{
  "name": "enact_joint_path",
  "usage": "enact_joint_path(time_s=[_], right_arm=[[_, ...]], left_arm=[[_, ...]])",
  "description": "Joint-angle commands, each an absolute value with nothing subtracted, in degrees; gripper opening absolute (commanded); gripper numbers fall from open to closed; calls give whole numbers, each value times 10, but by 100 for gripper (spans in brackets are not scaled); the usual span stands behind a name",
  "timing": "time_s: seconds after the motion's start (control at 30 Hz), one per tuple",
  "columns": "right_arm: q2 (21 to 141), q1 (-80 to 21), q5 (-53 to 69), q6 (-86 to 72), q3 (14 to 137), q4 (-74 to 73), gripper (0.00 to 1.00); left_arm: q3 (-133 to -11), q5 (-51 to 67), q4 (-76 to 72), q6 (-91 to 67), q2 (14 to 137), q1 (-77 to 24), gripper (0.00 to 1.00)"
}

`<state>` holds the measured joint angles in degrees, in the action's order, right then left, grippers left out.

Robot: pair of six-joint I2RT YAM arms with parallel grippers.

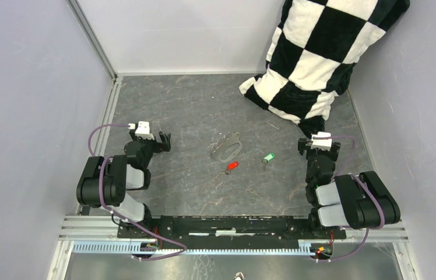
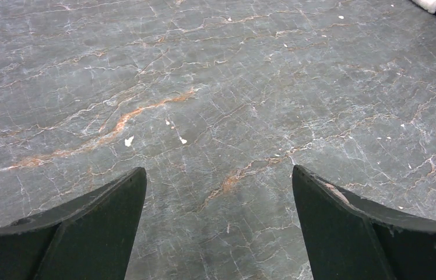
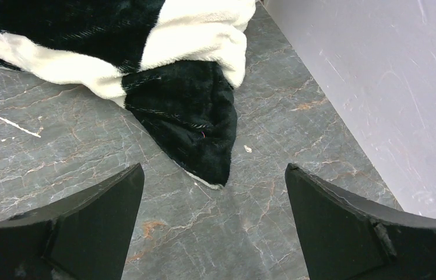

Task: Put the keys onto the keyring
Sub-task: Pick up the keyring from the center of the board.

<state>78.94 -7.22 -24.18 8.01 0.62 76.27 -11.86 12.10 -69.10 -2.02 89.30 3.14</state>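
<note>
In the top view the grey oval keyring [image 1: 227, 148] lies flat mid-table with a short chain at its upper left. The red-headed key [image 1: 231, 166] rests just below it; the green-headed key [image 1: 269, 157] lies to its right. My left gripper [image 1: 164, 142] sits well left of the keyring, open and empty. My right gripper [image 1: 319, 147] sits right of the green key, open and empty. Neither wrist view shows keys or keyring: the left gripper [image 2: 218, 175] frames bare table, and the right gripper [image 3: 214, 172] frames bare table with a cloth corner.
A black-and-white checkered cloth [image 1: 315, 52] is heaped at the back right, its black corner [image 3: 195, 131] lying just ahead of my right fingers. Grey walls [image 3: 390, 87] enclose the marbled table [image 1: 192, 105] on the left, back and right.
</note>
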Motion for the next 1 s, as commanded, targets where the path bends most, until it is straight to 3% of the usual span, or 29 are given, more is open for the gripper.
enact_joint_path(time_s=[0.0,0.33,0.4,0.5,0.6,0.7,0.83,0.97], right_arm=[[784,-70,-238,85,-47,799,98],[776,-70,-232,90,-50,808,98],[716,-73,-150,126,-32,718,98],[692,-80,36,145,83,475,98],[737,-60,59,75,198,314,98],[717,-47,29,8,198,304,98],[665,-45,27,-45,185,318,98],[608,-43,131,-110,252,310,98]], left_arm=[[-123,114,-714,-6,883,30,100],[-123,114,-713,-5,882,30,100],[-125,113,-711,-8,877,31,100],[-178,90,-587,-17,836,32,100],[-300,120,-308,34,810,32,100],[-381,128,-172,66,815,32,100],[-403,150,-119,68,776,33,100],[-438,183,-48,51,751,33,100]])
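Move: From the right hand, the keyring lies about 32 cm to the left and 6 cm ahead, some 9 cm below. The green key is about 16 cm left and 1 cm ahead; the red key about 30 cm left and 2 cm back; the cushion corner roughly 8 cm ahead and 2 cm right. From the left hand, the keyring is about 27 cm right, 1 cm ahead and 8 cm below. The open right hand swings 8 cm left towards the keyring, turning counter-clockwise; the left rises 6 cm, slightly forward. ##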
